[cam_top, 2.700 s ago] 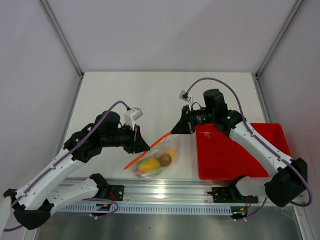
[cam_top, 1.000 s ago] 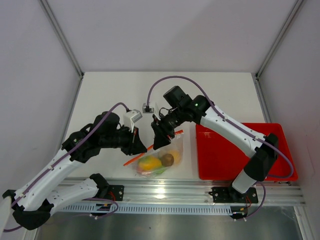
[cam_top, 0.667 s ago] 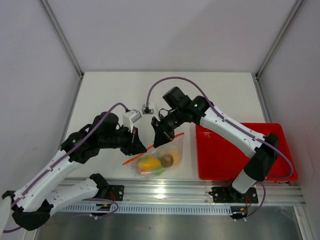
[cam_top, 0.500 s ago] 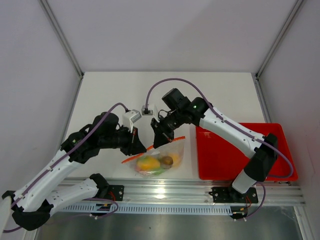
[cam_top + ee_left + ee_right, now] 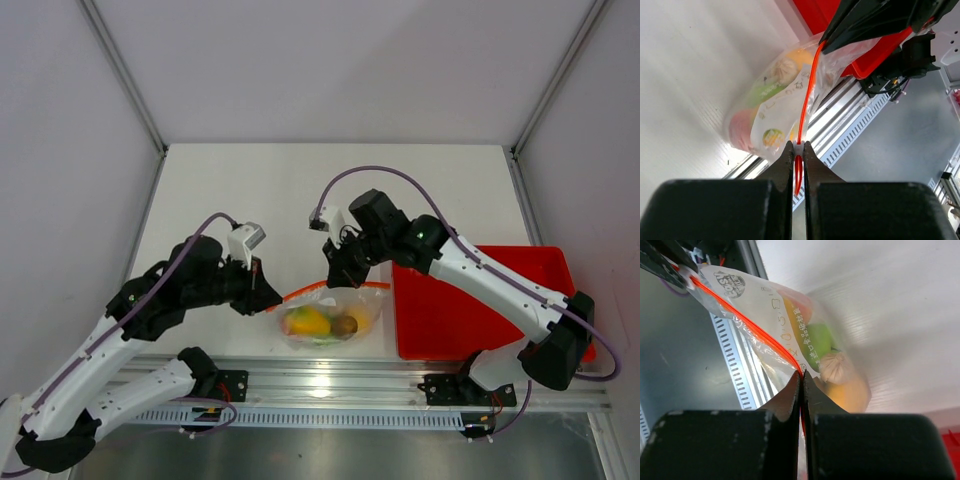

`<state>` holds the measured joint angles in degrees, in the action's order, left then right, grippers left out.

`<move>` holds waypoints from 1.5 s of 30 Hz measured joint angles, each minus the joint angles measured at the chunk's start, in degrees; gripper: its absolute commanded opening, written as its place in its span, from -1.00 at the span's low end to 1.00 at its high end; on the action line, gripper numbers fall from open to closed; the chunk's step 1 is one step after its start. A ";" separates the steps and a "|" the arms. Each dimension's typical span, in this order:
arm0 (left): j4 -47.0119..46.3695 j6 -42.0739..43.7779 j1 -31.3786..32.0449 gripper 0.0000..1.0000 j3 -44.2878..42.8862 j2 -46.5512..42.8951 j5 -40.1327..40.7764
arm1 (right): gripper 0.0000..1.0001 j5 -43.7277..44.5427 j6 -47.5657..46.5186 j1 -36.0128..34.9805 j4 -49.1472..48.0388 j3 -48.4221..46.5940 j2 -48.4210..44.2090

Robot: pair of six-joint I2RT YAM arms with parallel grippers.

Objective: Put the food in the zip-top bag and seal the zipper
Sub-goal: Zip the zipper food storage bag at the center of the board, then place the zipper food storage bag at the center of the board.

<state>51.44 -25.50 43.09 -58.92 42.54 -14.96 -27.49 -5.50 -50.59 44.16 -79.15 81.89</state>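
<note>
The clear zip-top bag (image 5: pixel 366 304) hangs between my two grippers near the table's front edge. Its red-orange zipper (image 5: pixel 310 290) is stretched taut between them. The food sits inside: a yellow-green mango (image 5: pixel 308 320), a brown ball (image 5: pixel 346 325), a green piece (image 5: pixel 820 340) and a small beige piece (image 5: pixel 836 367). My left gripper (image 5: pixel 798 145) is shut on the zipper's left end, by its white slider. My right gripper (image 5: pixel 801 374) is shut on the zipper further along, near the bag's middle. In the top view the left gripper (image 5: pixel 272 297) and right gripper (image 5: pixel 340 281) are a short span apart.
A red tray (image 5: pixel 470 310) lies at the front right, its left wall just beside the bag. The metal rail (image 5: pixel 330 385) with the arm bases runs along the near edge, under the bag's lower side. White table (image 5: pixel 300 190) stretches behind.
The right gripper has shut on the zipper. Both grippers shifted, the bag moved right toward the tray, and the strip now runs level beyond the right gripper instead of slanting.
</note>
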 measured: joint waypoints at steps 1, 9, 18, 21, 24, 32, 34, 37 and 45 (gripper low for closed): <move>0.17 -0.02 0.00 -0.99 0.00 -0.28 0.31 | -1.00 0.74 0.02 0.20 0.00 0.24 -0.68; 2.03 -1.31 -0.04 -0.99 0.00 -2.05 3.04 | -1.00 3.02 0.79 0.94 0.04 0.59 -1.86; 3.63 -4.09 -0.04 -0.99 0.00 -5.07 5.68 | -1.00 0.76 0.96 0.94 -0.92 0.59 -1.86; 3.98 -4.85 -0.04 -0.99 0.11 -5.86 5.88 | -1.00 -0.24 0.96 0.94 -1.42 0.59 -1.86; 4.50 -5.55 -0.04 -0.97 0.11 -6.32 5.97 | -1.00 -0.92 0.96 0.94 -1.64 0.59 -1.86; 7.48 -6.60 -0.09 0.99 -0.20 -7.02 9.44 | -1.00 -1.27 1.01 1.25 -1.42 0.59 -1.38; 8.94 -6.99 -0.11 0.99 -1.53 -6.78 11.85 | -1.00 -1.31 1.03 1.40 -1.53 0.50 -0.31; 12.20 -7.56 -0.11 0.99 -5.84 -5.66 17.62 | -1.00 -1.66 1.16 1.81 -1.88 0.24 2.54; 15.65 -8.17 -0.11 0.99 -13.31 -4.72 26.69 | -1.00 -2.95 2.82 5.20 -2.67 -6.88 12.83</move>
<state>67.09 -33.67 42.98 -72.23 37.82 11.73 -30.44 -2.68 -45.39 41.50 -86.04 94.72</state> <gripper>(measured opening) 0.994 0.009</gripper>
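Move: The left hand holds the zipper's white slider; the zipper's left end lies about 2 cm farther left and 1 cm back. The food in the bag is roughly 10 cm to its right, level with it and some 10 cm below. From the right hand, pinching the zipper, that left end is about 12 cm left and 4 cm back; the red tray's middle is some 30 cm right, straight across, 15 cm below. Left pulls the slider some 3 cm left, releases, withdraws up-left; right, still pinching, carries the zipper 5 cm forward. ##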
